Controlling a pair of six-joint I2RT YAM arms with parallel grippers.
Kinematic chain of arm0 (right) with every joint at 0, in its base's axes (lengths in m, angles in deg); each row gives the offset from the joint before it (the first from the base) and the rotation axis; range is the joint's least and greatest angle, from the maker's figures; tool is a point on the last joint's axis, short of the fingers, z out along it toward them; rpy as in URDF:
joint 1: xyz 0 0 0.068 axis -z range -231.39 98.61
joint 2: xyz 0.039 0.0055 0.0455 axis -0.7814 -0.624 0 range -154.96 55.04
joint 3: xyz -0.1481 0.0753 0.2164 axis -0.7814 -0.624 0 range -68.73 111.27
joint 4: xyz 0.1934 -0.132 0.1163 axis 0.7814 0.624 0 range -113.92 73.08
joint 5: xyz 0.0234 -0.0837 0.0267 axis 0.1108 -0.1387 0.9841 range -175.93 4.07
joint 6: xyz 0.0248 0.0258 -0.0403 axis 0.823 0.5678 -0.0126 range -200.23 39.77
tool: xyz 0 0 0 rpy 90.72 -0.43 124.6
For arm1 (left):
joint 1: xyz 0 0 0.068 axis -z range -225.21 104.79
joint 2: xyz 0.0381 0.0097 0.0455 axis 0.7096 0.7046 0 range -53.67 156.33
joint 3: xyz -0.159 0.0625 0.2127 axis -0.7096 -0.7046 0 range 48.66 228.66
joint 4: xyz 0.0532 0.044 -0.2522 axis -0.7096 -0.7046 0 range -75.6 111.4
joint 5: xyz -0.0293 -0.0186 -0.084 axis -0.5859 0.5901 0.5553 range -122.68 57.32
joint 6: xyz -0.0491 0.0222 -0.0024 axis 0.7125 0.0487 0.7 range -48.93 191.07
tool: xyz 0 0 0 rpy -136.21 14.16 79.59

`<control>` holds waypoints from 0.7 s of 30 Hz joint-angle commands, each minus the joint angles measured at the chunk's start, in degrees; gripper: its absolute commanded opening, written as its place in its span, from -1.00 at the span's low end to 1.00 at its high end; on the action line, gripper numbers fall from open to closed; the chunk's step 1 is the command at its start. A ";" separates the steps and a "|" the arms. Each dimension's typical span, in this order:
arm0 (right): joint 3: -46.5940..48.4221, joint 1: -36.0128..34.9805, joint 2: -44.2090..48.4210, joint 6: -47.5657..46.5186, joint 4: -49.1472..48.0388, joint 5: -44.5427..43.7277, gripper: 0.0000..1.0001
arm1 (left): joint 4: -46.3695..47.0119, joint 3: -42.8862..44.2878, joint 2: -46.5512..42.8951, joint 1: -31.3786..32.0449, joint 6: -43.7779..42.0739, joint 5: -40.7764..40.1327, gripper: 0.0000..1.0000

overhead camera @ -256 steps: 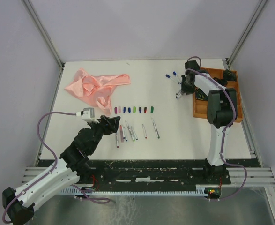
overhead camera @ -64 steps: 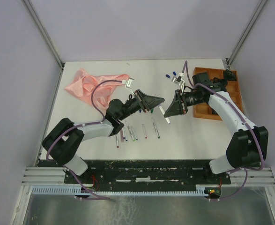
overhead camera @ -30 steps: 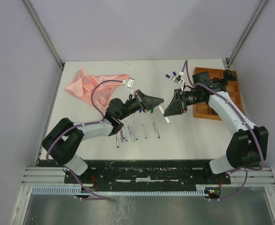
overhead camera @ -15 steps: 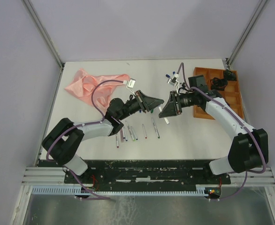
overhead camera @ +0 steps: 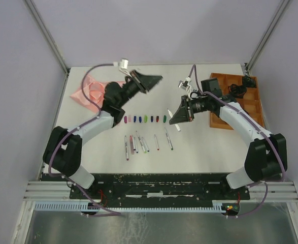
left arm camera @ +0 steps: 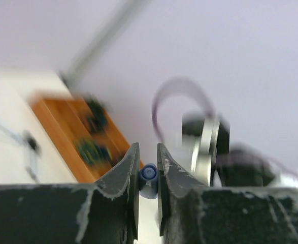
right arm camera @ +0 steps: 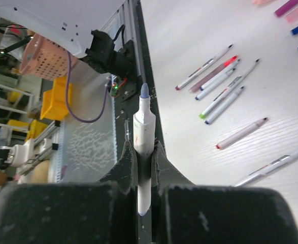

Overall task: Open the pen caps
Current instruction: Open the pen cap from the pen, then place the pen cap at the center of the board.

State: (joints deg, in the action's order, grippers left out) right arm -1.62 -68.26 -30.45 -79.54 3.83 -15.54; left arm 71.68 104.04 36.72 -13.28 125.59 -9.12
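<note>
My left gripper is raised over the back of the table, shut on a stubby blue pen cap held end-on between its fingers. Over the table's middle my right gripper is shut on a white pen whose bare pale-blue tip sticks out past the jaws. A row of loose pen caps lies on the table. In front of it lie several uncapped pens, also seen in the right wrist view as pens.
A crumpled pink cloth lies at the back left, partly under the left arm. A wooden compartment tray stands at the right edge. Two capped pens lie near it, behind the right arm's cable.
The left gripper has swung up and back to the left with the blue cap, away from the pen. The right gripper has shifted a little left with the uncapped pen.
</note>
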 commanded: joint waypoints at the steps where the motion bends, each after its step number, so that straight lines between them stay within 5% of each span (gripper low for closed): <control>1: -0.21 -1.08 -1.67 -0.21 5.74 3.57 -1.00 | 2.80 10.02 -4.89 -7.72 -7.49 -12.08 -0.94; 5: 0.59 -0.95 -1.41 -1.94 7.58 2.35 -1.00 | 1.61 9.15 -7.56 -8.47 -8.64 -13.72 -0.94; 9: 6.92 0.12 -0.32 -16.52 22.53 -5.68 -1.00 | -1.22 3.87 -10.55 -8.41 -8.17 -12.05 -0.94; 13: 6.43 4.21 3.98 -18.34 21.90 -12.87 -1.00 | -5.33 -3.89 -13.47 -7.54 -6.12 -10.53 -0.94; 21: 4.43 8.36 9.11 -16.92 17.29 -25.44 -1.00 | -19.52 -10.28 -13.49 7.89 -11.71 -27.18 -0.95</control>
State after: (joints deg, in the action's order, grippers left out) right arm 2.66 -61.02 -23.61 -95.28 23.28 -33.70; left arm 59.84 92.26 23.50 -12.23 119.10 -27.09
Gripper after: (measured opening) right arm 0.056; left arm 0.210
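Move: The free spot for my left hand's blue cap, just right of the green cap, lies about 5 cm back, 4 cm right and some 27 cm below that hand. The green cap is about 5 cm back, straight below sideways; the red cap 5 cm back and 3 cm left. From my right hand, with the bare pen, the nearest bare pen is 4 cm back, 2 cm left, 18 cm down; the green cap 5 cm ahead, 4 cm left. Still pinching the blue cap, I swing my left hand up some 13 cm, left and forward, turning it about 20 degrees counter-clockwise, then drop it fast, about 17 cm, back and finally right, towards the cap row. My right hand keeps the bare pen, dips back 2 cm, then carries it 7 cm right and somewhat forward, fingers tipping further down, away from the laid-out pens. ##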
